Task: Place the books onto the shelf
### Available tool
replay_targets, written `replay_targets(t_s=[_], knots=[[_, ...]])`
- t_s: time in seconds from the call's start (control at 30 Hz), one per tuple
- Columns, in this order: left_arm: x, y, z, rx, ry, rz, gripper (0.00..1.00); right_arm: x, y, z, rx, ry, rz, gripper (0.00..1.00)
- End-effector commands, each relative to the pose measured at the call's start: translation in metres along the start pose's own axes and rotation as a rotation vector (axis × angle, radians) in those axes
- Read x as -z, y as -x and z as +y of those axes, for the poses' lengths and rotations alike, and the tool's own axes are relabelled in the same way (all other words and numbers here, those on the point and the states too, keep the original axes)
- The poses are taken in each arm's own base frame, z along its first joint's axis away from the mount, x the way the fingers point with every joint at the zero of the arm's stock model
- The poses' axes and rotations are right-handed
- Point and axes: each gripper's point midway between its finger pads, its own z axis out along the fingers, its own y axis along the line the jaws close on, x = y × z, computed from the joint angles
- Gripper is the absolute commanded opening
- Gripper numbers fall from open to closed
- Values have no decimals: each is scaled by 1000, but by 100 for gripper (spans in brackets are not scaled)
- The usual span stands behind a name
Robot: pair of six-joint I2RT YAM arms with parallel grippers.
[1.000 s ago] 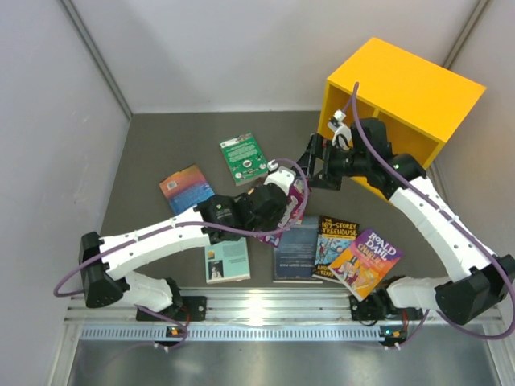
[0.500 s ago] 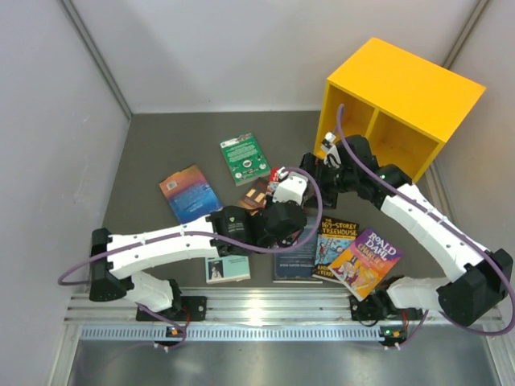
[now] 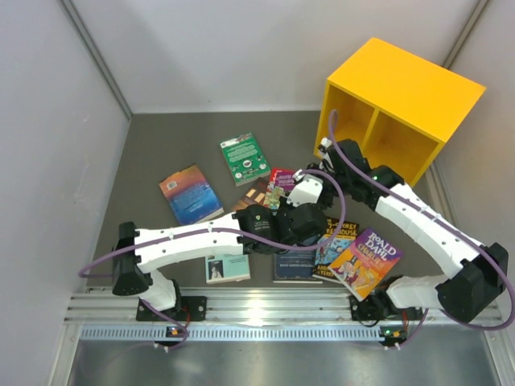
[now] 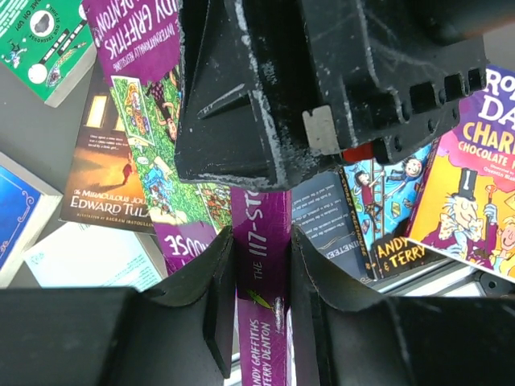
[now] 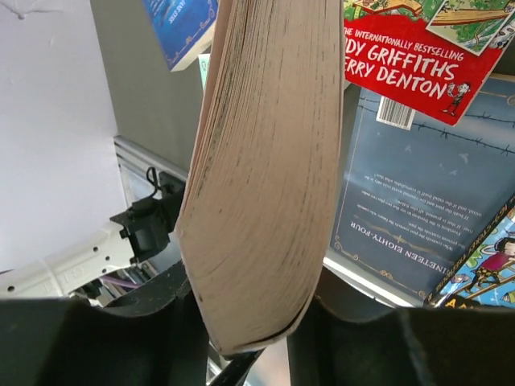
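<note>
A purple "117-Storey" book [image 4: 261,213] hangs above the table, and my left gripper [image 4: 261,241] is shut on its spine. My right gripper [image 5: 253,293] faces it from the other side, its fingers pressed on the book's page block [image 5: 265,161]. In the top view the left gripper [image 3: 294,198] and the right gripper [image 3: 319,180] meet over the middle of the table. The yellow shelf [image 3: 402,80] stands at the back right with its two openings towards the arms. Several other books lie flat, among them a green one [image 3: 244,158] and a Roald Dahl one [image 3: 366,261].
A blue-orange book [image 3: 190,193] lies left. A pale teal one [image 3: 227,268], a dark blue one [image 3: 294,265] and a Treehouse title [image 3: 338,233] lie near the front rail [image 3: 241,310]. A brown Edward Tulane book [image 4: 105,169] sits under the held book. Grey walls close the sides.
My left arm carried the purple book right and up. My right gripper came down from the shelf's front to the book and closed from wide open onto its pages.
</note>
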Motion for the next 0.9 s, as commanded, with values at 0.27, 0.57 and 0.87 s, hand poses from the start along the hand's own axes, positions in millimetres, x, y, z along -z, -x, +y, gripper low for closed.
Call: replay_targets(t_s=[0.27, 0.57, 0.87], knots=[[64, 74, 24, 273, -54, -238, 99, 19, 19, -8, 126, -142, -70, 0], [120, 44, 128, 367, 38, -299, 99, 107, 71, -88, 82, -645, -445, 0], [130, 33, 147, 383, 58, -288, 99, 192, 110, -119, 36, -976, -821, 0]])
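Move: The purple 117-Storey book is pinched in both grippers, its middle about at the right fingers and some 4 cm ahead of the left fingers. The yellow shelf's opening lies about 25 cm ahead of the right hand and 23 cm to its right, from the left hand about 29 cm ahead and 23 cm right. From the right hand, some 20 cm lower, the red treehouse book is about 14 cm ahead and 3 cm left, and the blue treehouse book 5 cm back and 12 cm right. The left fingers spring wide open and let go of the purple book, and that hand backs off empty, first rising, then sweeping to its left above the flat books, about 16 cm left and 12 cm up, with its left side tipping down. The right hand keeps its pinch on the book, dips some 2 cm, then carries it about 19 cm to the right and a little forward towards the shelf opening, climbing late, while the wrist turns clockwise and swings the fingers from pointing left to nearly straight down. ##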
